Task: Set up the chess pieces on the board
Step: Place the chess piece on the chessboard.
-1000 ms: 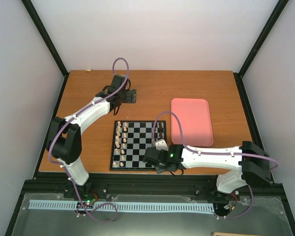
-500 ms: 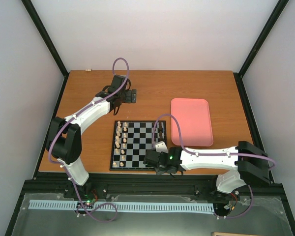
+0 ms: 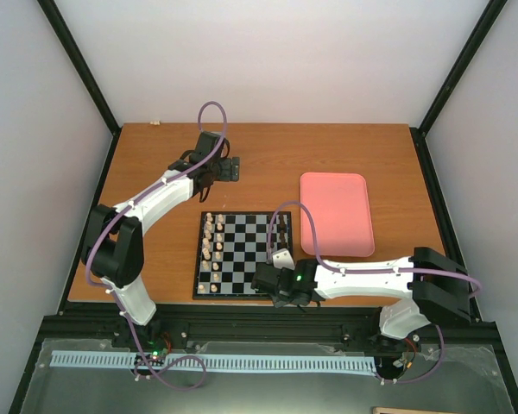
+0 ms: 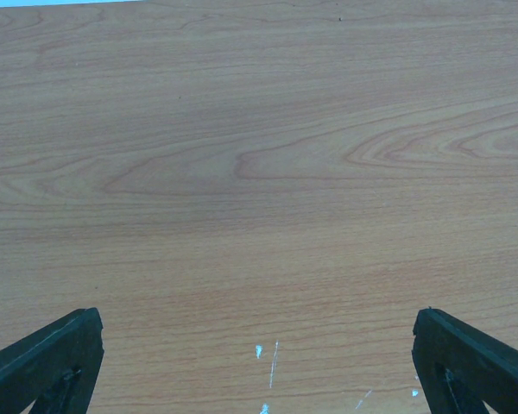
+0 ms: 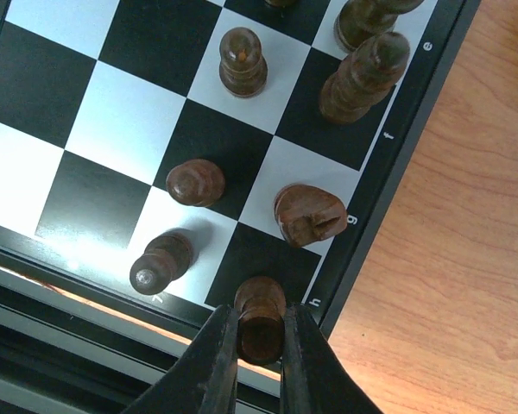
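In the right wrist view my right gripper (image 5: 259, 332) is shut on a dark brown chess piece (image 5: 259, 312), held over the dark corner square of the board (image 5: 397, 168) beside the letter h. Other dark chess pieces stand near it: a knight (image 5: 309, 213), pawns (image 5: 195, 182) (image 5: 159, 261) (image 5: 243, 60) and a tall piece (image 5: 363, 76). From above, the right gripper (image 3: 273, 280) hangs at the near right corner of the board (image 3: 242, 293). My left gripper (image 3: 230, 169) is far back, well above bare wood, its fingers (image 4: 47, 358) spread wide and open, holding nothing.
A pink tray (image 3: 335, 212) lies right of the board. Pale cream pieces (image 3: 211, 241) line the board's left columns. The table's near edge and a black rail (image 3: 268, 323) run just below the right gripper.
The right arm has sunk slightly lower over the board's near right corner with the piece still gripped. The left arm has not moved.
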`<state>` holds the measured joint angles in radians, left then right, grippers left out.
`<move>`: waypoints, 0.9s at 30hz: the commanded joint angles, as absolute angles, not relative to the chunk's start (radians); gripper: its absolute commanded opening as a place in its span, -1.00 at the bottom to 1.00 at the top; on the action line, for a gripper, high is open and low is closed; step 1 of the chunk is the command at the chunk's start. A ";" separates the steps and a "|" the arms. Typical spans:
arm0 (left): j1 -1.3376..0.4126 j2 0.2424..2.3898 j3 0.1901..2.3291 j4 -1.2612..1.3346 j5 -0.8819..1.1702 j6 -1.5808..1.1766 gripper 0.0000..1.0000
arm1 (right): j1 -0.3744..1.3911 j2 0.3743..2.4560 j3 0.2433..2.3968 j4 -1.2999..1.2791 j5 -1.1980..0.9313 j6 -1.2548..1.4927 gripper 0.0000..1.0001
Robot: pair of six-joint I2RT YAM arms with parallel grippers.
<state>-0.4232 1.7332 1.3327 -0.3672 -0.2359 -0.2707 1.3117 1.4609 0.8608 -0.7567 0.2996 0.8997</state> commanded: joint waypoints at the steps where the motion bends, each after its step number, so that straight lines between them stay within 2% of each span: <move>1: -0.419 1.748 1.371 -0.358 -0.246 -0.279 0.99 | 1.321 1.487 0.854 -0.739 0.323 0.921 -0.93; 7: -0.419 1.747 1.371 -0.358 -0.245 -0.279 0.99 | 1.321 1.500 0.854 -0.738 0.319 0.922 -0.89; 20: -0.419 1.744 1.371 -0.360 -0.244 -0.278 0.99 | 1.335 1.451 0.864 -0.757 0.298 0.898 -0.27; 27: -0.419 1.741 1.371 -0.362 -0.245 -0.277 1.00 | 1.354 1.397 0.892 -0.819 0.319 0.905 -0.16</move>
<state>-0.4232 1.7332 1.3327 -0.3672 -0.2363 -0.2707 1.3380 1.4483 0.8627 -0.7670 0.2913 0.8906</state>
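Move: The dark rook is already in the right fingers; its goal, the empty near-right corner square of the chessboard, is directly below, about 3 cm down. The knight is about 3 cm ahead of that square, the corner pawn about 3 cm to its left, and a second pawn some 3 cm ahead and 3 cm left. From the left hand the corner square lies roughly 32 cm back, 14 cm right and 14 cm below. The right fingers lower the pinched rook the last half centimetre onto the near-right corner square, pause there, then open partway and let go of it. As they spread, the hand starts drawing back towards the robot by just under 1 cm, rising about 1 cm from its lowest point, with the wrist practically unturned. ##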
